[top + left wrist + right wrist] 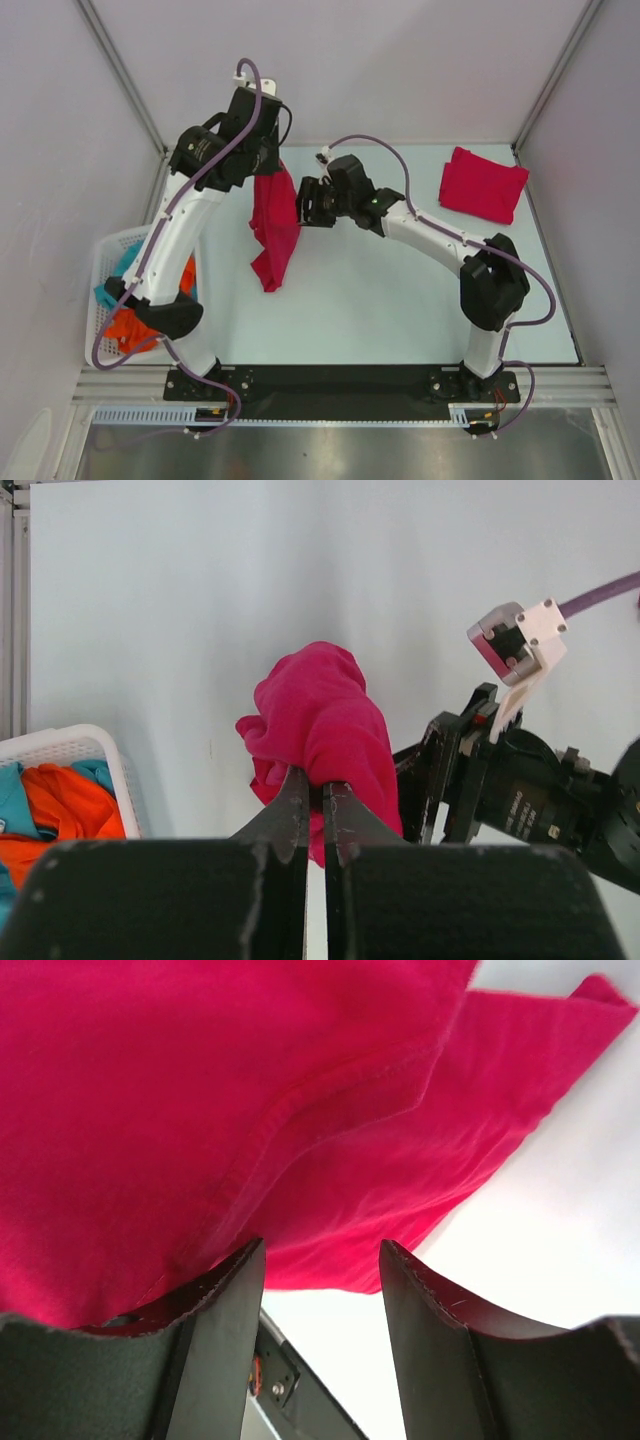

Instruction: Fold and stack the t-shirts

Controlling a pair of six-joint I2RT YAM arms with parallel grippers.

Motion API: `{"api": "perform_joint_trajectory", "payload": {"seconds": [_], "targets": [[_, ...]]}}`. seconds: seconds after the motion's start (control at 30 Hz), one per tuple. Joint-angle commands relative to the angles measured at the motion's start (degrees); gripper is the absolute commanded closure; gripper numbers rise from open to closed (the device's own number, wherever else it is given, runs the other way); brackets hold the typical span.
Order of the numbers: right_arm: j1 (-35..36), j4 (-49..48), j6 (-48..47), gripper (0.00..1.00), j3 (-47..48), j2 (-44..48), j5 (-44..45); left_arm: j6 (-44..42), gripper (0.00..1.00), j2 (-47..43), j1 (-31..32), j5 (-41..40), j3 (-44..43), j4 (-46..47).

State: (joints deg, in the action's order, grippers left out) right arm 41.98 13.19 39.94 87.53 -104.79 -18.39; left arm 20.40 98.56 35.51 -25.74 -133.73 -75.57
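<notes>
A crimson t-shirt [272, 225] hangs bunched above the table, and my left gripper [315, 792] is shut on its top edge. In the left wrist view the cloth [322, 708] drapes down past the closed jaws. My right gripper [301, 201] stands open right beside the hanging shirt, on its right side. In the right wrist view the shirt [250, 1090] fills the upper frame and brushes the left finger [215, 1300], while the gap of the right gripper [322, 1252] holds nothing. A second t-shirt [483, 185] lies folded at the back right of the table.
A white basket [103, 262] with orange and teal clothes stands on the table's front left, seen also as the basket [85, 742] in the left wrist view. Metal frame posts rise at the back corners. The right arm's wrist [520, 790] is close to the left gripper.
</notes>
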Motion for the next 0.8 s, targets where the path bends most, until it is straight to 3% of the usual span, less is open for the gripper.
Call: {"api": "perform_joint_trajectory", "payload": {"seconds": [0.0, 0.4, 0.77], "targets": [[-1.11, 0.34, -2.15, 0.45, 5.80, -2.78, 1.87, -1.07, 1.00, -5.04, 0.18, -0.54, 0.04, 2.01], [-3.39, 5.26, -6.28, 0.46, 14.69, -6.92, 4.24, -0.19, 1.00, -12.61, 1.06, -0.10, 11.03, 1.92], [-2.52, 5.97, -6.63, 0.46, 16.63, -8.68, 4.15, -0.45, 1.00, -11.21, 2.29, 0.95, 9.72, 1.92]]}}
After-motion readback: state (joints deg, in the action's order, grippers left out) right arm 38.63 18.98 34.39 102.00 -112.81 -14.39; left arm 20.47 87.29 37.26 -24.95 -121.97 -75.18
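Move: The left hand already grips the red t-shirt high up. The cloth's middle hangs about 19 cm below it and 4 cm back, and the lower end touches the table roughly 12 cm back and 3 cm left. The laundry basket is about 18 cm back and 31 cm left. From the half-open right hand, the hanging cloth's middle is some 6 cm left and 3 cm back, about level; the folded stack lies 15 cm ahead and 47 cm right. Still pinching the red t-shirt, the left hand draws it back about 5 cm and slightly left, ending at the same height. Meanwhile the right hand, fingers still half open, moves forward some 6 cm beside the cloth's right side, away from its hanging middle, rising only slightly; its wrist turns a few degrees. Whether its fingertips touch the cloth can't be made out. ##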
